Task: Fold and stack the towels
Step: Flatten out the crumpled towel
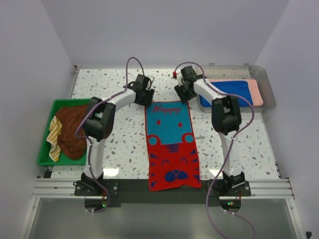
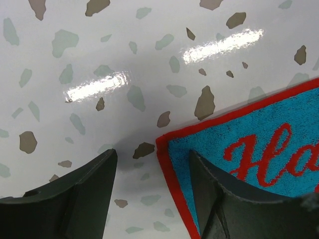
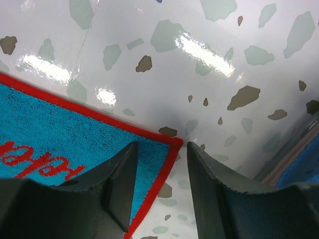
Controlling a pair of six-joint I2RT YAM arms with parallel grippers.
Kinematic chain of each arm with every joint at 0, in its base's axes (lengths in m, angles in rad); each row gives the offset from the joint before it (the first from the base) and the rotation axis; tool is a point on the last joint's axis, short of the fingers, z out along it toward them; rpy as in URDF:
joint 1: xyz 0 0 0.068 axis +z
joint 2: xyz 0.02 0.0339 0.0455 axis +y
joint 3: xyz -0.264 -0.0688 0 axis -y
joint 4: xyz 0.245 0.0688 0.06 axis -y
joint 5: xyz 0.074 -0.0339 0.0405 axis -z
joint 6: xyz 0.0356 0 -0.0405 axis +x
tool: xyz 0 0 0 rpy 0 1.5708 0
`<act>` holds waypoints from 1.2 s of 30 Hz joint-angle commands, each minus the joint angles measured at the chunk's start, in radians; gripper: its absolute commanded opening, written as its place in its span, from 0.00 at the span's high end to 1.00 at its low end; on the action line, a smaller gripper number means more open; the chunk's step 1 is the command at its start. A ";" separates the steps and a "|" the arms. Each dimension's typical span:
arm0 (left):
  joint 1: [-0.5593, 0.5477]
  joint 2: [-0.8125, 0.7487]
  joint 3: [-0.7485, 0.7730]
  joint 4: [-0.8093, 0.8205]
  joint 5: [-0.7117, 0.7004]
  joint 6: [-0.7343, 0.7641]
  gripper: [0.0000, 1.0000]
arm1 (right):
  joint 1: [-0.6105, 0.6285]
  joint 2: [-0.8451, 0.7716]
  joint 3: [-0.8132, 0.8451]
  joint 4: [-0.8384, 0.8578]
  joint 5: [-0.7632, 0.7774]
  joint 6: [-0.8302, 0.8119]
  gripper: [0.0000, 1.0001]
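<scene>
The blue towel with a red pattern lies flat and lengthwise in the middle of the table. My left gripper is at its far left corner and my right gripper at its far right corner. In the left wrist view my left gripper is open. It straddles the red border of the towel, one finger over the table and one over the cloth. My right gripper is open too, with the corner of the towel between its fingers.
A green basket at the left holds a crumpled brown towel and a yellowish striped towel. A clear tray at the back right holds a folded royal blue towel on a pink towel.
</scene>
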 commanded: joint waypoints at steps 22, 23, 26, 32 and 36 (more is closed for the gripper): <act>0.009 0.152 0.056 -0.123 0.087 0.011 0.99 | 0.031 0.019 -0.093 -0.052 -0.098 -0.015 1.00; 0.009 0.152 0.055 -0.124 0.088 0.014 1.00 | 0.037 0.015 -0.092 -0.052 -0.101 -0.013 1.00; 0.018 0.139 0.059 -0.124 0.096 0.017 1.00 | 0.043 -0.004 -0.084 -0.043 -0.108 -0.002 1.00; 0.047 0.066 0.070 -0.097 0.097 0.022 1.00 | 0.045 -0.047 -0.017 -0.036 -0.110 0.019 1.00; 0.081 0.029 0.094 -0.089 0.085 0.023 1.00 | 0.043 -0.066 0.026 -0.023 -0.079 0.033 1.00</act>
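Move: The towel's far left corner lies barely 1 cm ahead, 1 cm right and 1 cm below the left hand's open fingers; its far right corner sits about 1 cm to the right of the right hand and 1 cm down. The "Happy" lettering lies between, some 11 cm right and 3 cm back of the left hand, 10 cm left and 4 cm back of the right. The clear bin's middle is roughly 22 cm right and 7 cm ahead of the right hand. Forward and to the right by about 1.5 cm each, the left hand slips over its towel corner, closing until it pinches it, then eases about 1 cm back left. The right hand slides left and slightly back, some 3 cm in all; it shuts on the other corner early and drags it left, both hands staying down at the table. ##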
